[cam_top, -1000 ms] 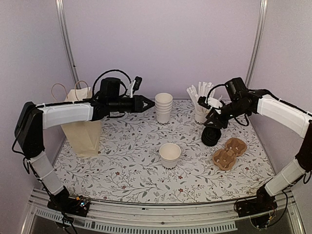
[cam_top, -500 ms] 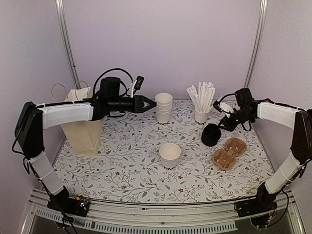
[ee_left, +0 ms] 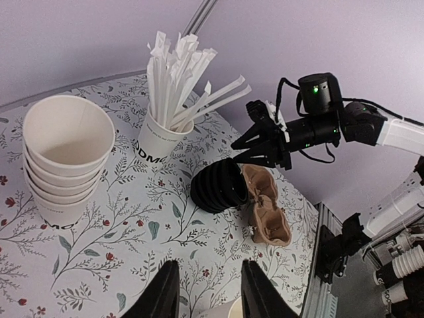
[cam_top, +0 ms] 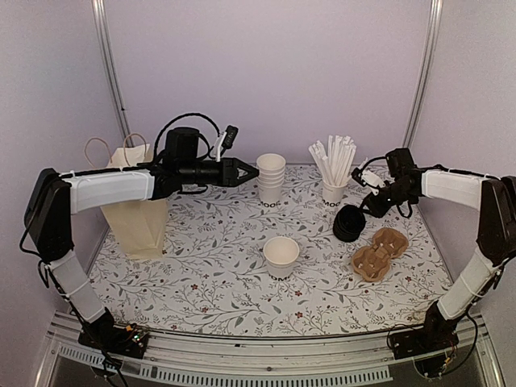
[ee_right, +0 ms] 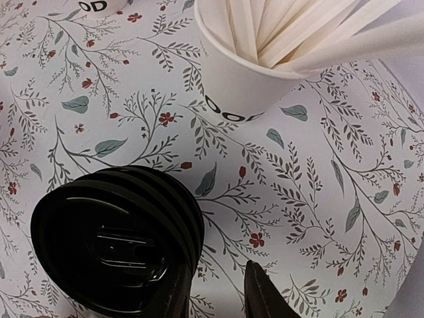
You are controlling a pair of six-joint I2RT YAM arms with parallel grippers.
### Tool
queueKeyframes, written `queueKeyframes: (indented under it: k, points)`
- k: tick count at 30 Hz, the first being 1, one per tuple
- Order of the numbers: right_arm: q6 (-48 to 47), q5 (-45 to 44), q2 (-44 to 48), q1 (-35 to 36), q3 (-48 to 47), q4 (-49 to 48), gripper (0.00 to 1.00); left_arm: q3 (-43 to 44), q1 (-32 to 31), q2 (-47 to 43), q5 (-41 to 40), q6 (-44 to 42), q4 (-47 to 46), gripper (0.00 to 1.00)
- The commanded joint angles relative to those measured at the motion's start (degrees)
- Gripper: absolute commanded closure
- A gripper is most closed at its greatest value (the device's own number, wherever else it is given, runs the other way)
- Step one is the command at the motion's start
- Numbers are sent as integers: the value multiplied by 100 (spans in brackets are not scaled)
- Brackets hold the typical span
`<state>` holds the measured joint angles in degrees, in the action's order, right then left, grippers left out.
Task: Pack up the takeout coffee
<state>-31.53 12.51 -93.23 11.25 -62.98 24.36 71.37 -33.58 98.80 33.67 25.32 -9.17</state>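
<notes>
One white paper cup with black lettering stands lidless mid-table, its rim just showing at the bottom of the left wrist view. A stack of like cups stands at the back. The black lids lie in a tipped stack on the right. My left gripper hovers open and empty, just left of the cup stack. My right gripper is low at the lid stack's right edge. Its jaws are apart with bare table between them, and one finger sits against the top lid's rim.
A white cup of straws stands behind the lids. A brown cardboard cup carrier lies right of them. A cream paper bag with loop handles stands at the far left under my left arm.
My right gripper drew back to the right off the lid stack, then eased in to its edge, with its jaws narrower than before. The left arm has stayed still.
</notes>
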Motion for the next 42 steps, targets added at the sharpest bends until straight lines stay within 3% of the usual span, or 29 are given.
queueKeyframes:
  k: [1, 22, 42]
  points:
    - [129, 278, 19, 10, 28, -39, 69, 43, -42, -14, 16, -11, -94, 65]
    - [115, 490, -243, 31, -44, 65, 74, 70, -26, 69, 69, 26, -67, 65]
    - [219, 560, -163, 43, -160, 160, 97, 80, -17, 113, 78, 44, -48, 64]
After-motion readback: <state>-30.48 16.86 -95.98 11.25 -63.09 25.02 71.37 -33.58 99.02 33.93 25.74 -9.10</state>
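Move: The black lids, stacked tilted, have their middle about 5 cm to the left of the right hand, 2 cm back and 4 cm below it. The straw cup stands some 9 cm ahead of that hand and 10 cm to its left; the brown cup tray lies about 12 cm back and 3 cm to its right. From the left hand, the lids are roughly 26 cm to the right, about level fore and aft, and 18 cm lower. Ease the right gripper about 1 cm left over the near edge of the black lids, then sink it just under 2 cm so one finger goes inside the rim and the other stays outside. Tip the wrist only some 5 degrees, and close the fingers from about a third open to nearly shut during the descent, pinching the rim. ##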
